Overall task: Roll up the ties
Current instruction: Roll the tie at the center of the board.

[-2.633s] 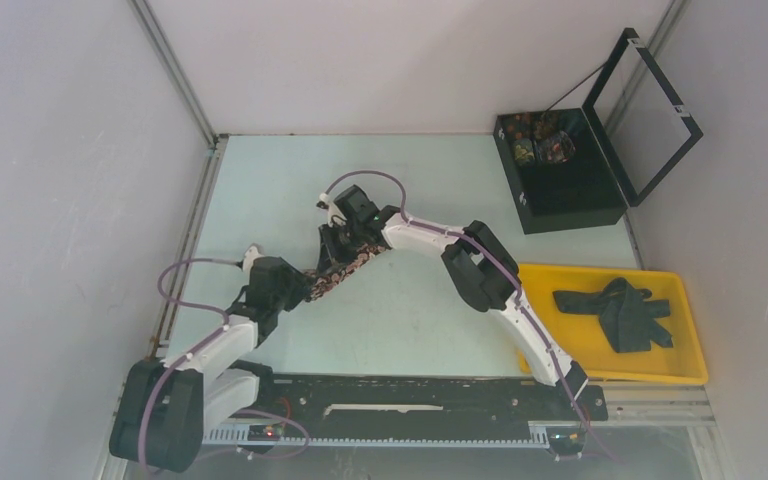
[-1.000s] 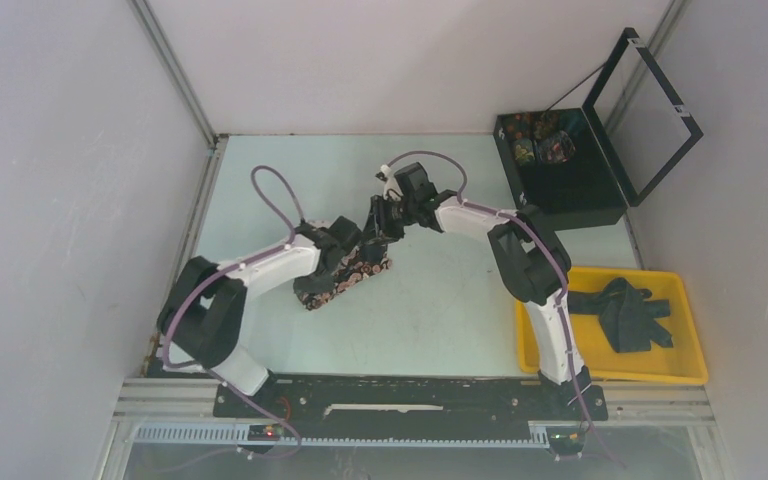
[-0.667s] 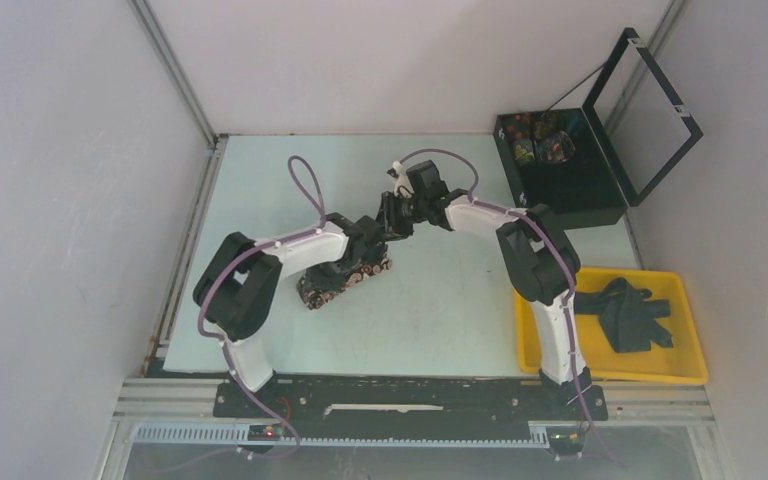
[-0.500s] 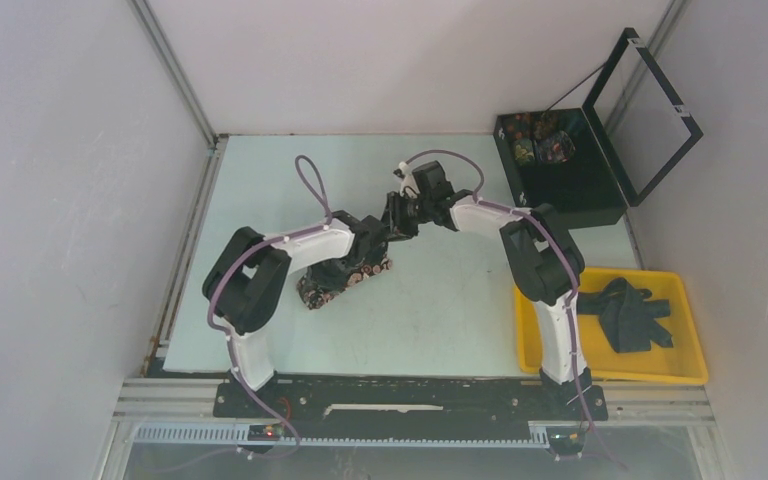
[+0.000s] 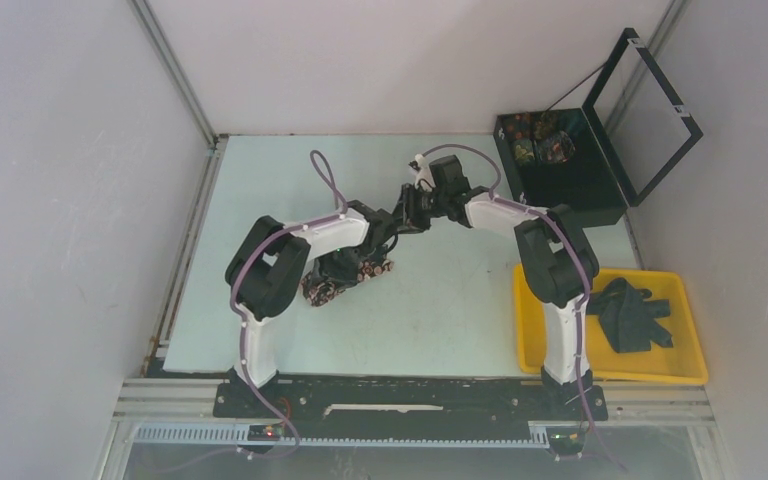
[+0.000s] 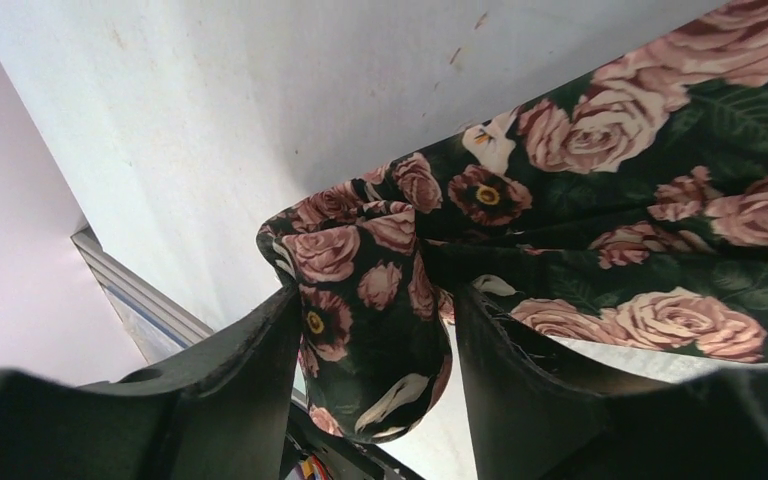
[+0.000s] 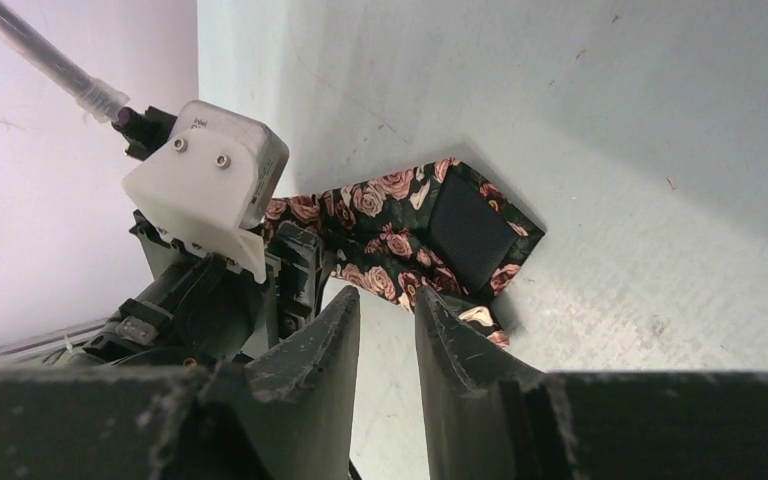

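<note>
A black tie [image 5: 326,288] with pink roses lies bunched on the pale table. In the left wrist view a folded end of that tie [image 6: 375,330] fills the gap between my left gripper's fingers [image 6: 505,350], which are part open around it; the rest spreads away to the right. In the top view my left gripper [image 5: 358,258] sits over the tie's left end. My right gripper [image 5: 403,220] hovers just beyond it, narrowly open with only bare table between its fingertips [image 7: 388,300]. Its view shows the tie [image 7: 390,235] and the tie's dark lining [image 7: 470,230].
A black box [image 5: 570,200] with its lid raised stands at the back right and holds rolled patterned ties [image 5: 540,140]. A yellow tray [image 5: 610,372] at the right front holds dark plain ties [image 5: 625,312]. Purple cables loop above both arms. Walls close in left and back.
My left arm has swung right and inward over the tie. My right gripper has drawn back a little to the right.
</note>
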You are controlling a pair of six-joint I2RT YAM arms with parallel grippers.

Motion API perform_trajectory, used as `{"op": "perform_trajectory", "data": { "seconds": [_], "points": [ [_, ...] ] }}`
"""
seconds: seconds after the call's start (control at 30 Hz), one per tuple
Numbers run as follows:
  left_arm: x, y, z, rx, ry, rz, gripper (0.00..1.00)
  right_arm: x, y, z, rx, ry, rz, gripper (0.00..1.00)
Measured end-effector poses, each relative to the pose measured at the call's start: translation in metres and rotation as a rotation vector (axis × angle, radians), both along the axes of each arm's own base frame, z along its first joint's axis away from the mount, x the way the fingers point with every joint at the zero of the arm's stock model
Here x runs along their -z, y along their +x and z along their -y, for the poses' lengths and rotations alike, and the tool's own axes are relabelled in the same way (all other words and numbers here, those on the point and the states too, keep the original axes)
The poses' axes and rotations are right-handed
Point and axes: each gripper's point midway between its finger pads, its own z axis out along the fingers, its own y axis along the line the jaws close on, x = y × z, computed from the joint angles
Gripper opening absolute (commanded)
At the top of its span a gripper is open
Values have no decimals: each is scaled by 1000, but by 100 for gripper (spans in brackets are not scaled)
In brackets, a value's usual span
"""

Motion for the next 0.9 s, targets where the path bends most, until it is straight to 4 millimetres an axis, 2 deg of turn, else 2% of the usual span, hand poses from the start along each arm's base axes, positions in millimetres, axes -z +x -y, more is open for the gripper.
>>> {"op": "perform_trajectory", "data": {
  "seconds": [0.3,0.57,0.67,0.9],
  "points": [
    [-2,7,9,-10,-11,-11,73,-7,0,8,9,8,2,30],
    [-9,8,10,-5,-16,6,94,-24,5,15,24,22,34,29],
    [-22,10,12,2,-36,50,100,-26,4,15,23,21,33,29],
    [-64,13,7,6,-90,200,100,-28,-3,15,12,8,36,29]
  ]
}}
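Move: The tie's folded-over left end lies right between the left fingers, its middle about 1 cm back, 1 cm right and some 2 cm below the hand point. The dark lining patch lies roughly 13 cm right of this hand and 6 cm ahead, and the tie's right-hand corner about 16 cm right and 4 cm ahead, both some 3 cm below. From the right hand the folded end is about 19 cm left, 14 cm back and 8 cm down. The left hand first creeps about a centimetre forward and to the right, low at the tie's folded end, while its part-open fingers spread, then it lifts about 6 cm nearly straight up, fingers wide open and coming free of the fold, the wrist tipping up some 10 degrees. The right hand, still empty with its fingers slightly parted, drifts a little to the right and rises about 3 cm, farther from the tie. ##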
